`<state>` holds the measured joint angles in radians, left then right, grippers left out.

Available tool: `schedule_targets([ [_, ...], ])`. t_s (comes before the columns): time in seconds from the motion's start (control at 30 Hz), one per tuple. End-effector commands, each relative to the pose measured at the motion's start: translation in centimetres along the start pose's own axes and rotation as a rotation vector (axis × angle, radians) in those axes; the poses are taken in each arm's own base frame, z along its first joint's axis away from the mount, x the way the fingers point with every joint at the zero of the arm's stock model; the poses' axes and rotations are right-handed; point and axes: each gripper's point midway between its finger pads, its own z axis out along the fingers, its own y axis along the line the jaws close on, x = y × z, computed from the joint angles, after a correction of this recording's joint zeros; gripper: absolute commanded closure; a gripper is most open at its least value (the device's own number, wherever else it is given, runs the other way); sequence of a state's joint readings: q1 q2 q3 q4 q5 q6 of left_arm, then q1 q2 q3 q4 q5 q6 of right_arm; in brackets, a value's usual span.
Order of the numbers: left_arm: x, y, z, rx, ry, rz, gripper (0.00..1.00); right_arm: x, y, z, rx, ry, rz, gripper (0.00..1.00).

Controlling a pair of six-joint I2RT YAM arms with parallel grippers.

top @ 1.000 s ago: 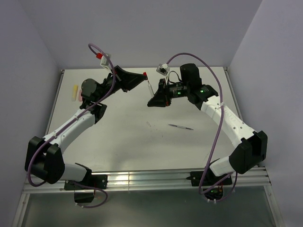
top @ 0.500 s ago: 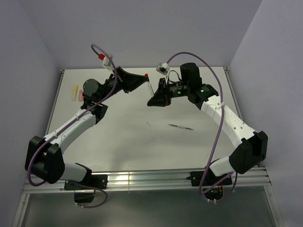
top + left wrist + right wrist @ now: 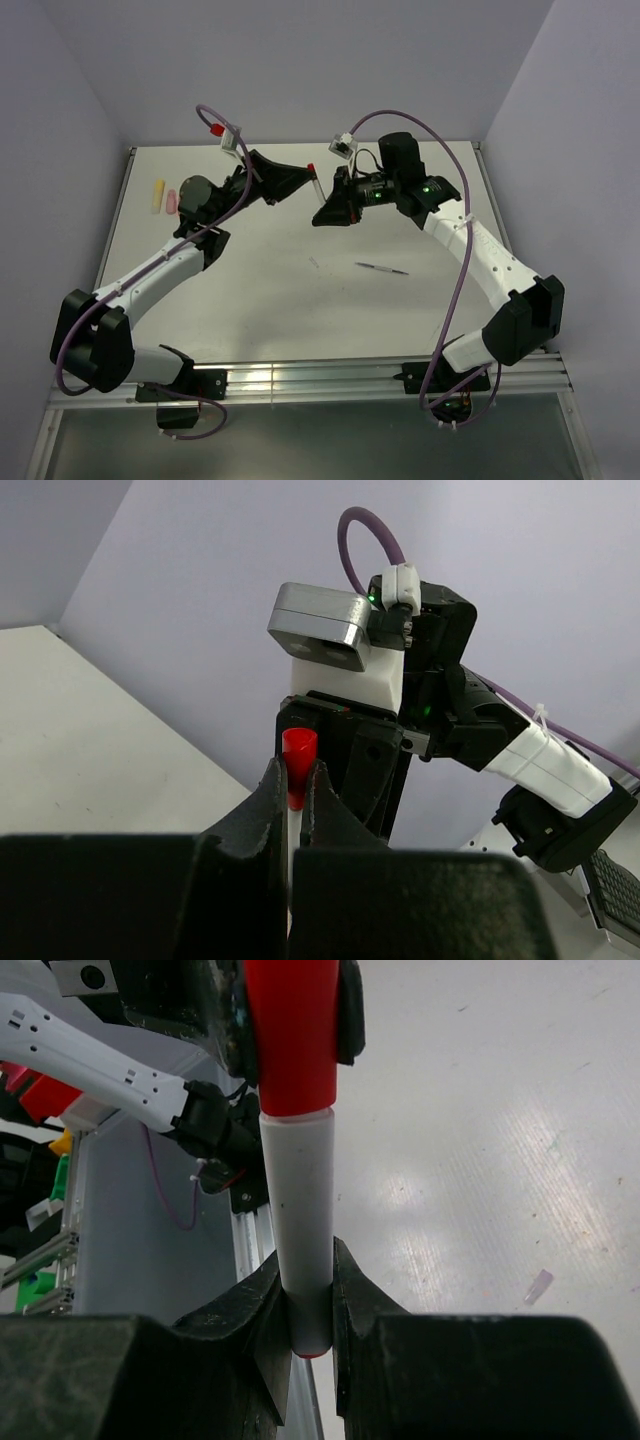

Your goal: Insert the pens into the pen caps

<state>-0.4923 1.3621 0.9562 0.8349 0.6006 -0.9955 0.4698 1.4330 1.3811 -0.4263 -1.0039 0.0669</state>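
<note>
A white pen point(image 3: 316, 190) stands nearly upright above the table's far middle, with a red pen cap point(image 3: 311, 166) sitting over its top end. My right gripper point(image 3: 322, 210) is shut on the pen's lower barrel point(image 3: 303, 1230), which fills the gap between its jaws point(image 3: 308, 1260). My left gripper point(image 3: 307, 177) comes in from the left and is shut on the red cap point(image 3: 299, 765), with the white barrel point(image 3: 293, 840) showing below it. In the right wrist view the cap point(image 3: 292, 1030) sits flush on the barrel.
A yellow pen point(image 3: 157, 195) and a pink one point(image 3: 171, 201) lie at the far left of the table point(image 3: 260, 300). A thin grey pen point(image 3: 381, 268) lies right of centre, a tiny pale piece point(image 3: 313, 263) left of it. A small pale cap point(image 3: 540, 1285) lies on the table.
My left arm has moved slightly down, bringing the red cap onto the top of the white pen. The right arm has kept still.
</note>
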Motion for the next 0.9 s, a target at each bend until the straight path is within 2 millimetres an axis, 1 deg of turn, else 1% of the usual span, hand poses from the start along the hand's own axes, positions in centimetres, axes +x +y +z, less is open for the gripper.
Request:
schedule_targets([
  [0.0, 2.7, -0.9, -0.7, 0.034, 0.077, 0.008, 1.00, -4.4, 1.7, -0.6, -0.036, -0.091, -0.139, 1.00],
  [0.03, 3.3, -0.9, -1.0, 0.037, 0.093, 0.001, 1.00, -4.4, 2.0, -0.7, -0.050, -0.091, -0.150, 1.00],
  [0.07, 3.4, -1.0, -1.0, 0.044, 0.094, 0.002, 1.00, -4.5, 2.2, -0.8, -0.059, -0.092, -0.153, 1.00],
  [0.13, 3.9, -1.0, -1.4, 0.050, 0.099, -0.007, 0.89, -4.4, 2.9, -0.9, -0.091, -0.088, -0.168, 1.00],
  [0.17, 4.0, -1.1, -1.5, 0.056, 0.106, -0.003, 0.83, -4.2, 3.0, -0.9, -0.096, -0.086, -0.170, 1.00],
  [0.2, 4.0, -1.1, -1.5, 0.054, 0.107, 0.000, 0.70, -4.0, 3.2, -1.0, -0.106, -0.082, -0.174, 1.00],
  [0.27, 3.6, -1.3, -1.6, 0.051, 0.099, 0.006, 0.58, -3.7, 3.3, -1.1, -0.106, -0.082, -0.179, 1.00],
  [0.3, 3.3, -0.9, -1.6, 0.030, 0.096, 0.007, 0.50, -3.5, 3.4, -1.2, -0.106, -0.080, -0.183, 1.00],
  [0.37, 2.6, -1.2, -1.8, 0.024, 0.084, 0.018, 0.46, -3.1, 3.3, -1.2, -0.101, -0.077, -0.182, 1.00],
  [0.4, 2.2, -1.0, -2.0, 0.015, 0.077, 0.024, 0.43, -2.9, 3.3, -1.2, -0.099, -0.075, -0.181, 1.00],
  [0.43, 1.8, -1.3, -2.2, 0.017, 0.076, 0.031, 0.41, -2.8, 3.3, -1.3, -0.099, -0.075, -0.181, 1.00],
  [0.5, 1.5, -1.6, -2.7, 0.025, 0.086, 0.061, 0.38, -2.4, 3.2, -1.3, -0.097, -0.071, -0.179, 1.00],
  [0.57, 0.9, -2.3, -3.4, 0.029, 0.083, 0.088, 0.37, -2.0, 3.1, -1.4, -0.097, -0.066, -0.171, 1.00],
  [0.63, -0.3, -2.9, -4.0, 0.041, 0.069, 0.125, 0.37, -1.4, 3.4, -1.4, -0.119, -0.055, -0.157, 1.00],
  [0.67, -1.4, -3.3, -4.1, 0.048, 0.058, 0.155, 0.36, -1.2, 3.4, -1.4, -0.127, -0.051, -0.152, 1.00],
  [0.77, -2.4, -3.9, -4.0, 0.063, 0.078, 0.186, 0.37, -0.4, 3.7, -1.2, -0.161, -0.035, -0.130, 1.00],
  [0.8, -3.2, -4.8, -3.6, 0.092, 0.080, 0.239, 0.36, -0.3, 3.8, -1.1, -0.169, -0.032, -0.127, 1.00],
  [0.83, -3.1, -4.7, -3.3, 0.104, 0.099, 0.245, 0.37, -0.2, 3.9, -1.1, -0.177, -0.030, -0.122, 1.00],
  [0.87, -3.5, -4.8, -3.0, 0.107, 0.096, 0.246, 0.38, -0.1, 4.1, -1.1, -0.184, -0.027, -0.122, 1.00],
])
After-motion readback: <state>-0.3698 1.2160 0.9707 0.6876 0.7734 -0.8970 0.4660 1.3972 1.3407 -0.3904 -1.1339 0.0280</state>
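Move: The left fingers are shut on the red cap, whose middle is level with their pads and about 1 cm to the right; the white marker body hangs from it, its middle some 3 cm back, 2 cm right and 5 cm below that hand. From the right hand, which grips the body low down, the cap is roughly 4 cm ahead, 3 cm left and 8 cm up. A silver pen lies on the table about 7 cm ahead of the right hand, 18 cm to its right and 30 cm down. The left fingers open wide and let go of the red cap; as they part, the hand dips about 4 cm and eases back 2 cm, then backs off to the left by some 4 cm and climbs clear of the cap. The right hand keeps its pinch on the white body and draws back about 2.5 cm towards its base, turning slightly counter-clockwise. ##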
